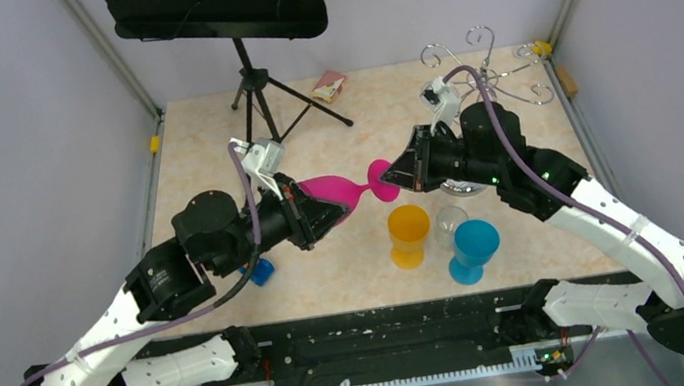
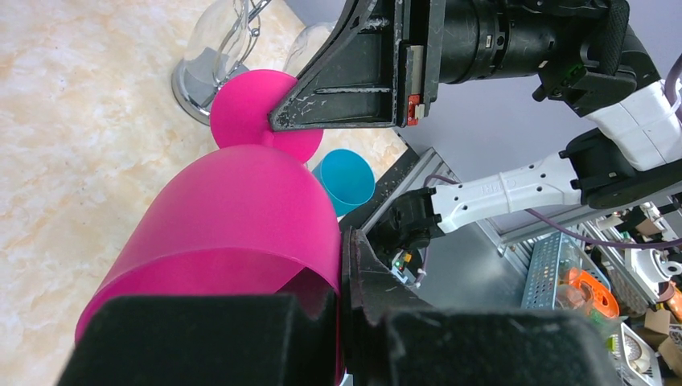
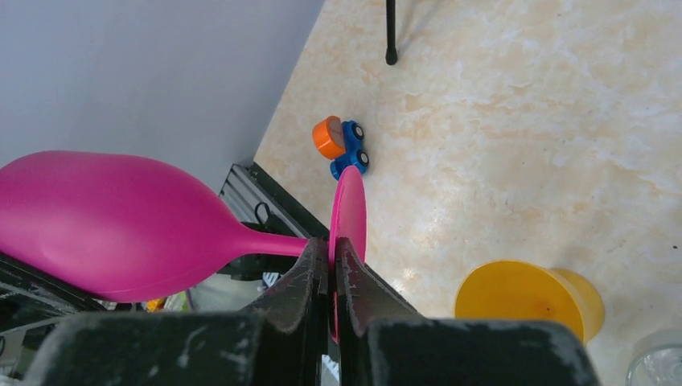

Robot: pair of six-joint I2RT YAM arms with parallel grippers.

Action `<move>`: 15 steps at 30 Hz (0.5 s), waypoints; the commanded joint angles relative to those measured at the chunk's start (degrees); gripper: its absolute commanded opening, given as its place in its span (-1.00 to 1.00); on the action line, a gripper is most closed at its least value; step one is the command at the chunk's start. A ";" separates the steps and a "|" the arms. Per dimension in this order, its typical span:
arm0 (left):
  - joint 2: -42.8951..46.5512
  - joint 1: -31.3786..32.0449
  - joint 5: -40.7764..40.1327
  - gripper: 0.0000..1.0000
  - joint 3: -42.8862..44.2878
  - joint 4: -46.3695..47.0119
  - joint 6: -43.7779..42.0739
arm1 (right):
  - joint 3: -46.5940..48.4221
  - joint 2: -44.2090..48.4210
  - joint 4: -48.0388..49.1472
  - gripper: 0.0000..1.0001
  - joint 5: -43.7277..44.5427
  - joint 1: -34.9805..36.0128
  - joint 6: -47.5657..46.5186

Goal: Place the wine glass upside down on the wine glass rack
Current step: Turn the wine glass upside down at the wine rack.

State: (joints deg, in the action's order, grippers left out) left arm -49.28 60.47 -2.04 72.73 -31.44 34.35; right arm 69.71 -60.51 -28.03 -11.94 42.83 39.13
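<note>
A pink wine glass (image 1: 343, 191) hangs on its side above the table, held between both arms. My left gripper (image 1: 326, 217) is shut on the bowl's rim, one finger inside the bowl (image 2: 233, 217) and one outside. My right gripper (image 1: 394, 176) is shut on the thin round foot (image 3: 348, 209), its fingertips (image 3: 318, 257) pinching the disc edge-on. The chrome wine glass rack (image 1: 489, 81) stands at the back right behind the right arm. Its curled hooks show, and its mirror base (image 2: 193, 88) lies past the foot in the left wrist view.
A yellow glass (image 1: 408, 234), a clear glass (image 1: 450, 221) and a blue glass (image 1: 473, 247) stand below the held glass. A black music stand (image 1: 236, 6) is at the back, with a small packet (image 1: 329, 84) beside it. A blue toy car (image 3: 342, 145) lies near the left arm.
</note>
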 commanded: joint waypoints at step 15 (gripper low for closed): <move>1.32 -0.05 0.71 0.37 1.97 -2.84 -1.56 | -0.99 4.81 -0.99 -1.00 8.89 -0.55 -0.26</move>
State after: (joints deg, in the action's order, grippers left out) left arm -48.47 60.42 -1.72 72.42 -31.75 33.89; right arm 68.62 -58.37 -30.50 -6.09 42.65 39.00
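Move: The wine glass's middle lies about 4 cm ahead, 4 cm right and 3 cm below the left hand, which has its rim pinched. The right hand already pinches the foot end and is to take the glass to the rack's curled top, some 24 cm ahead and 21 cm right, about level. Below this hand by roughly 24 cm stand the orange goblet, 4 cm right and 2 cm back, and the blue goblet, 16 cm right and 8 cm back. Hold the left gripper where it is and open its fingers to a bit over half, letting go of the pink glass's rim. Keep the right gripper pinched on the foot end and, as the left opens, draw the glass about 2 cm to the right, slightly forward and down, towards the rack, turning the hand some 5 degrees clockwise. ##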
